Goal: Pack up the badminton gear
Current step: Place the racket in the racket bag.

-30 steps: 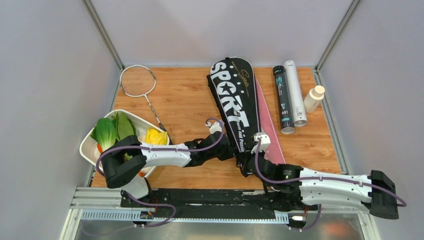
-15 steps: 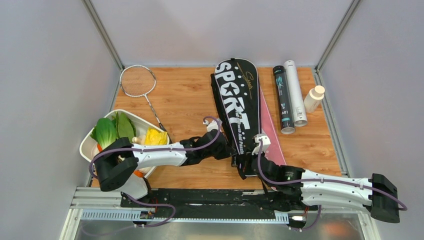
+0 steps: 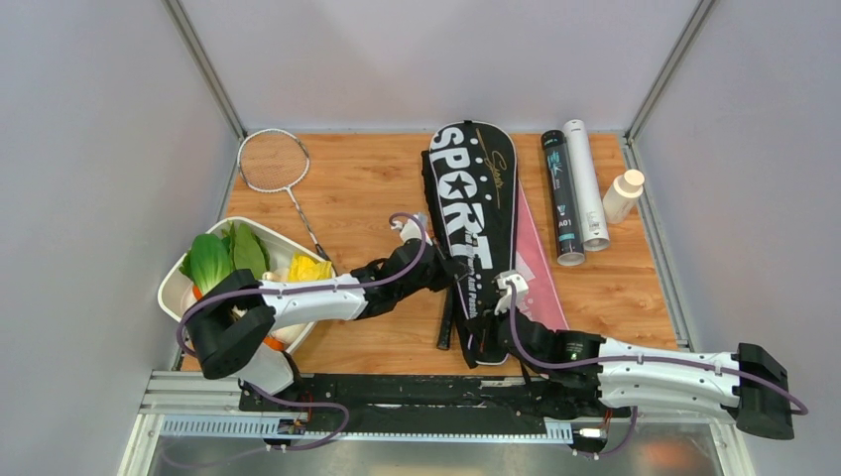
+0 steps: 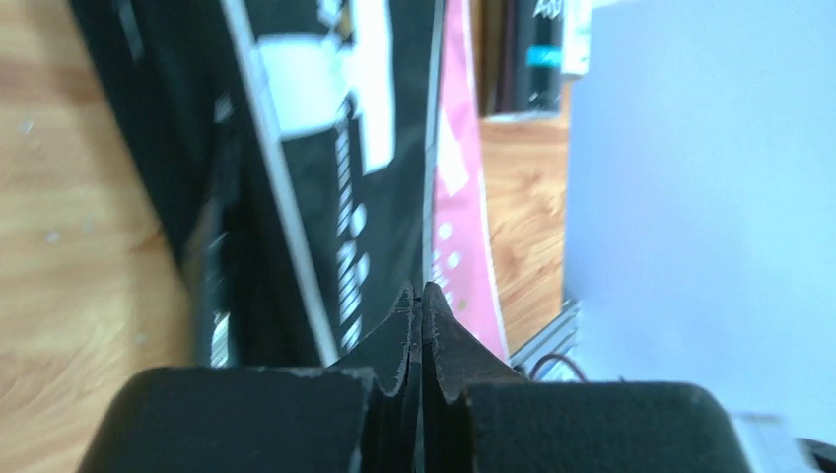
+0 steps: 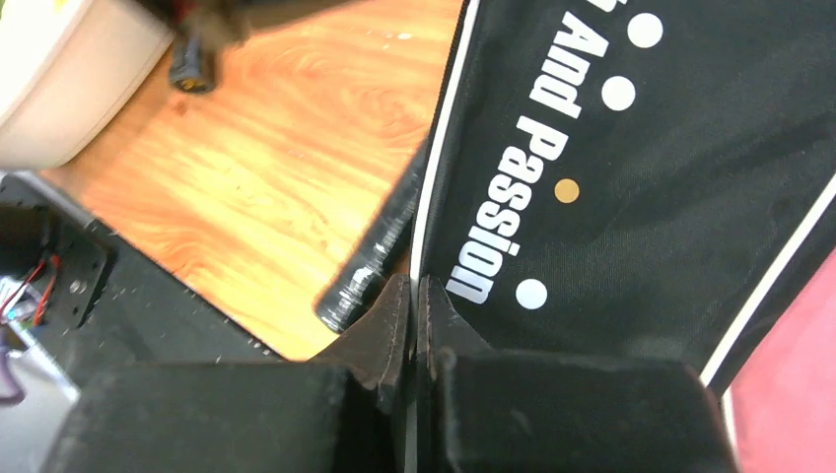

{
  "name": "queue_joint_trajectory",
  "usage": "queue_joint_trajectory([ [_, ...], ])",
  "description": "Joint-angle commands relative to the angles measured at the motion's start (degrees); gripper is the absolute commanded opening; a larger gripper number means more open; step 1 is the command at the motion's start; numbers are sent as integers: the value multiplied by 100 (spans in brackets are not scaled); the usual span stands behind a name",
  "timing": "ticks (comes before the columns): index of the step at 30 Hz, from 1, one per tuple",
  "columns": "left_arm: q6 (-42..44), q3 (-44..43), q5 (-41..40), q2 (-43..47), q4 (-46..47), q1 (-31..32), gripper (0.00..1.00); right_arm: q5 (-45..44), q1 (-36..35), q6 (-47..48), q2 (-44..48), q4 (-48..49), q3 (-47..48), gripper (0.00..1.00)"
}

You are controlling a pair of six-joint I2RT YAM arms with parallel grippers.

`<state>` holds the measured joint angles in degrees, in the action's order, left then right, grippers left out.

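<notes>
The black "SPORT" racket bag [image 3: 476, 213] lies on the wooden table over a pink bag [image 3: 537, 268]. A black racket handle [image 3: 444, 327] [image 5: 380, 246] pokes out beside the black bag's near left edge. My left gripper [image 3: 460, 267] [image 4: 421, 296] hovers at that bag's left edge, shut, with nothing visible between its jaws. My right gripper [image 3: 476, 332] [image 5: 414, 288] is shut on the bag's white-piped edge near the handle's end. A silver racket [image 3: 274, 161] lies at the far left. A black tube [image 3: 562, 198] and a white tube [image 3: 587, 183] lie at the far right.
A white tray [image 3: 171, 294] of vegetables stands at the near left, under my left arm. A small white bottle [image 3: 624, 195] with a tan cap stands by the right wall, beside the tubes. Grey walls close in three sides.
The black bag has swung, its far end moving right. The black handle now shows at its near left edge. My left gripper has moved farther up the bag's left side.
</notes>
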<state>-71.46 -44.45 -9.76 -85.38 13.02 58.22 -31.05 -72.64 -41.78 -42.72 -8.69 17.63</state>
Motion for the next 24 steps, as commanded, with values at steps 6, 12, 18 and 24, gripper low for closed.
queue_joint_trajectory([
  [6, -262, -262, 518, -482, 1467, -257, 0, 877, -92, 184, 528, 274, -68, 0],
  [12, 856, -436, 5, 430, -255, -256, 4, 102, -92, -163, 560, -130, -48, 0],
  [18, 2249, -1052, -1177, 1101, -2613, -525, 38, -428, -60, 222, 288, -143, 124, 0],
  [24, 2930, -1309, -146, 843, -2718, -2020, 40, -346, -57, 378, 89, -107, 217, 0],
])
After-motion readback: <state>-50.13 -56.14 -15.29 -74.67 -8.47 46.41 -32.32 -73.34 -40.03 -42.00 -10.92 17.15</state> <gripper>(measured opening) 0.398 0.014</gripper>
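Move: The racket's black handle sticks out along the black racket bag's left edge, its middle about 9 cm back from the empty left hand, 5 cm to its left and 9 cm below. The bag's middle is some 15 cm ahead of that hand, 3 cm right, 8 cm below; the pink bag's visible strip lies 7 cm ahead and 22 cm right. From the right hand, the handle's middle is 5 cm ahead, 10 cm left and 4 cm below. After a small forward, rightward and upward hitch of about 2 cm and a short hover, the left hand swings left, up and forward, away from the racket handle and off beyond the black bag's left edge, ending roughly 14 cm from where it began. Its shut fingers part nearly half-way and tip upward some 20 degrees. The right hand keeps its pinch on the bag's left edge near the narrow end, easing back 2 cm and returning. ##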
